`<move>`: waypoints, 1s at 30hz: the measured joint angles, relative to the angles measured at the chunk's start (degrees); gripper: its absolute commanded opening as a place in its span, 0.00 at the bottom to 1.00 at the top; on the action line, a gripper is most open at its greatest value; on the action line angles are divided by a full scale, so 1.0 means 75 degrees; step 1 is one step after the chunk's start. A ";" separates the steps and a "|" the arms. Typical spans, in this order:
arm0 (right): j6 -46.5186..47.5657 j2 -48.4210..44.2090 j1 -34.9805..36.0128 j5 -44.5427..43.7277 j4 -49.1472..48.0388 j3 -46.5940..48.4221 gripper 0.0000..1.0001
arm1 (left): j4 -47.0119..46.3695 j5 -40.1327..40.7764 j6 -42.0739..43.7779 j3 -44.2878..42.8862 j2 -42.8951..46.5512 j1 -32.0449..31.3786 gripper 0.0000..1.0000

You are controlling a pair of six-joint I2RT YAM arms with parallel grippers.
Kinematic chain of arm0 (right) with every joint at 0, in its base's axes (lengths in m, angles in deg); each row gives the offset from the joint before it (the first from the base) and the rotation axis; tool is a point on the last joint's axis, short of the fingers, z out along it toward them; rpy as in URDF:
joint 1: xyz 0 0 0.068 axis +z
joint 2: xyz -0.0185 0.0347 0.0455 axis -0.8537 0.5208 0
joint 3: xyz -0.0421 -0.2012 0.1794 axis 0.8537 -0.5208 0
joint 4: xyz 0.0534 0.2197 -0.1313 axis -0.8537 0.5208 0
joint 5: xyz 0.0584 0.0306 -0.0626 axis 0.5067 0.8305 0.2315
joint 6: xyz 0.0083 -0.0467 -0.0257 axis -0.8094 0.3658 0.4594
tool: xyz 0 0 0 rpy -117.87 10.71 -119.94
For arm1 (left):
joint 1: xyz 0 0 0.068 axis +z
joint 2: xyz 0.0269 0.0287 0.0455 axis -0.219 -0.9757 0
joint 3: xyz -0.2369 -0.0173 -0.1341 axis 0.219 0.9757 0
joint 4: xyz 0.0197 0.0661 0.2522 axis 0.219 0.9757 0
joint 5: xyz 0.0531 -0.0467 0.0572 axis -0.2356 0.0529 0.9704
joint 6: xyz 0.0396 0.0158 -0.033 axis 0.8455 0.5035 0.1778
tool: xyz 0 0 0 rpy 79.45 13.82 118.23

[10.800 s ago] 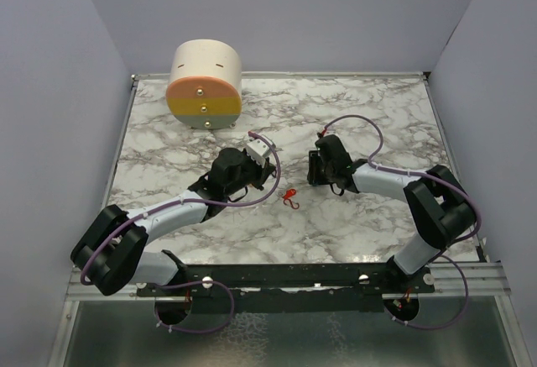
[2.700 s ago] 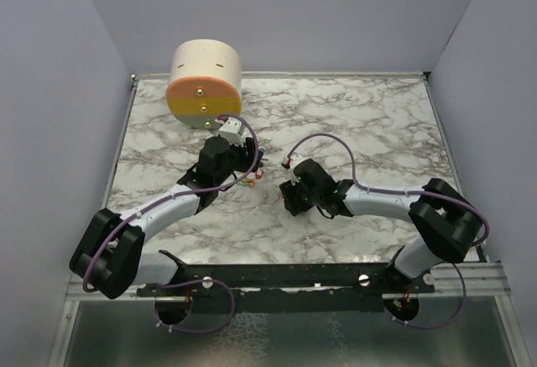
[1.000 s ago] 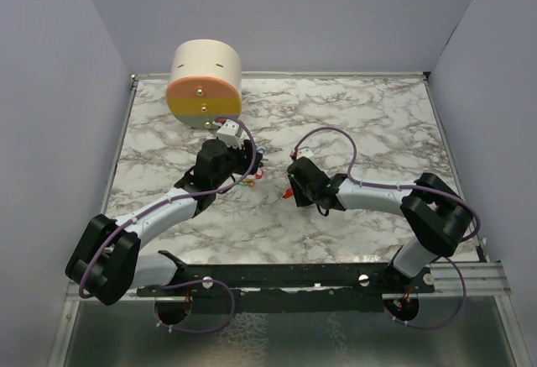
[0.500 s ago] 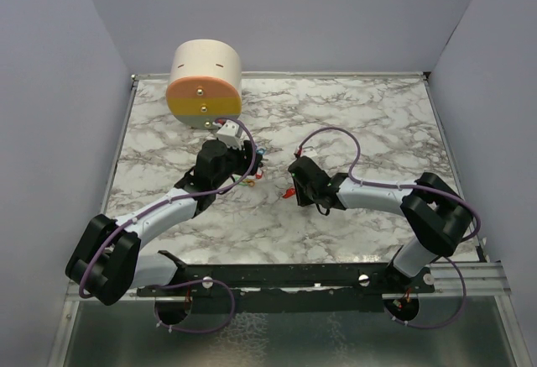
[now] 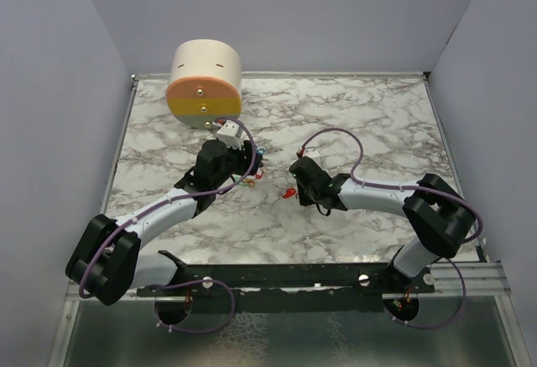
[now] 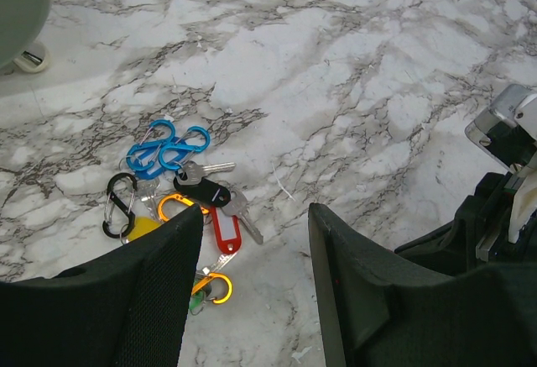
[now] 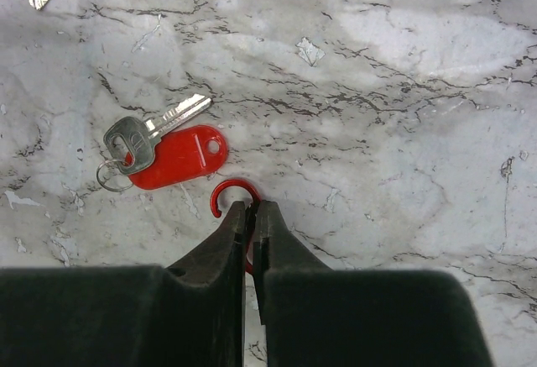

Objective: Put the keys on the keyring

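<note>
My right gripper (image 7: 252, 209) is shut on a red S-shaped clip (image 7: 236, 187), whose hook curls out ahead of the fingertips on the marble. Just beyond it lies a red-tagged key (image 7: 178, 157) with a silver blade and a thin wire keyring (image 7: 108, 175). In the top view the right gripper (image 5: 294, 189) sits at mid-table. My left gripper (image 6: 256, 216) hangs open over the right edge of a pile of keys: blue clips (image 6: 168, 147), a black clip (image 6: 120, 205), orange clips (image 6: 214, 285), a black tag (image 6: 208, 191) and a red tag (image 6: 225, 228). The pile (image 5: 258, 165) lies beside the left gripper (image 5: 248, 159).
A big cream-and-orange cylinder (image 5: 204, 86) stands at the back left, close behind the left wrist. Purple walls (image 5: 50, 115) enclose the marble table (image 5: 377, 123) on three sides. The right arm's body (image 6: 503, 207) shows at the edge of the left wrist view.
The right gripper's fingers have closed onto the red clip. The left gripper has opened and moved sideways over the pile.
</note>
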 measured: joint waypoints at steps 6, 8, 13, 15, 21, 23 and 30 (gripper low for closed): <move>-0.0003 -0.0009 0.0000 -0.0009 -0.0003 0.0000 0.01 | 0.0000 -0.0017 -0.0006 0.0000 0.0000 0.0000 0.56; 0.0003 -0.0032 0.0000 -0.0020 0.0009 -0.0009 0.01 | 0.0000 -0.0044 -0.0006 0.0003 0.0000 -0.0023 0.56; 0.0085 -0.0265 0.0000 -0.0227 0.0353 -0.0020 0.01 | 0.0000 -0.0093 -0.0012 0.0058 0.0000 -0.0283 0.56; 0.0122 -0.0358 0.0000 -0.0367 0.0440 -0.0012 0.01 | -0.0003 -0.0064 -0.0032 0.0099 0.0000 -0.0615 0.56; 0.0289 -0.0417 0.0000 -0.0781 0.0697 0.0175 0.01 | 0.0000 0.0172 -0.0111 0.0227 -0.0172 -0.1737 0.54; 0.0315 -0.0510 -0.0020 -0.0880 0.0761 0.0189 0.01 | 0.0009 0.0262 -0.0163 0.0274 -0.0323 -0.1906 0.53; 0.0484 -0.1189 -0.0213 -0.1131 0.0842 0.0189 0.01 | 0.0207 0.0527 -0.0356 0.0629 -0.0542 -0.2090 0.49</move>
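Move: The left hand is empty and half open. The key with the red fob lies about 9 cm to its right, 3 cm back and 14 cm below. On the same table, the white-label red tag is some 2 cm ahead and 1 cm right of the hand, the orange carabiner level with it and 2 cm left, the blue carabiners 8 cm ahead and 1 cm right. The right hand already grips the red S-carabiner, with that fob 4 cm to its left and 3 cm ahead. Swing the left gripper back and to the right, about 6 cm each way, away from the key pile, then sink it some 5 cm towards the red-fob key, tipping the fingers down and turning them a little clockwise, still half open. Meanwhile keep the right fingers shut on the red S-carabiner and lift it about 5 cm, easing right and slightly forward, away from the fob. ##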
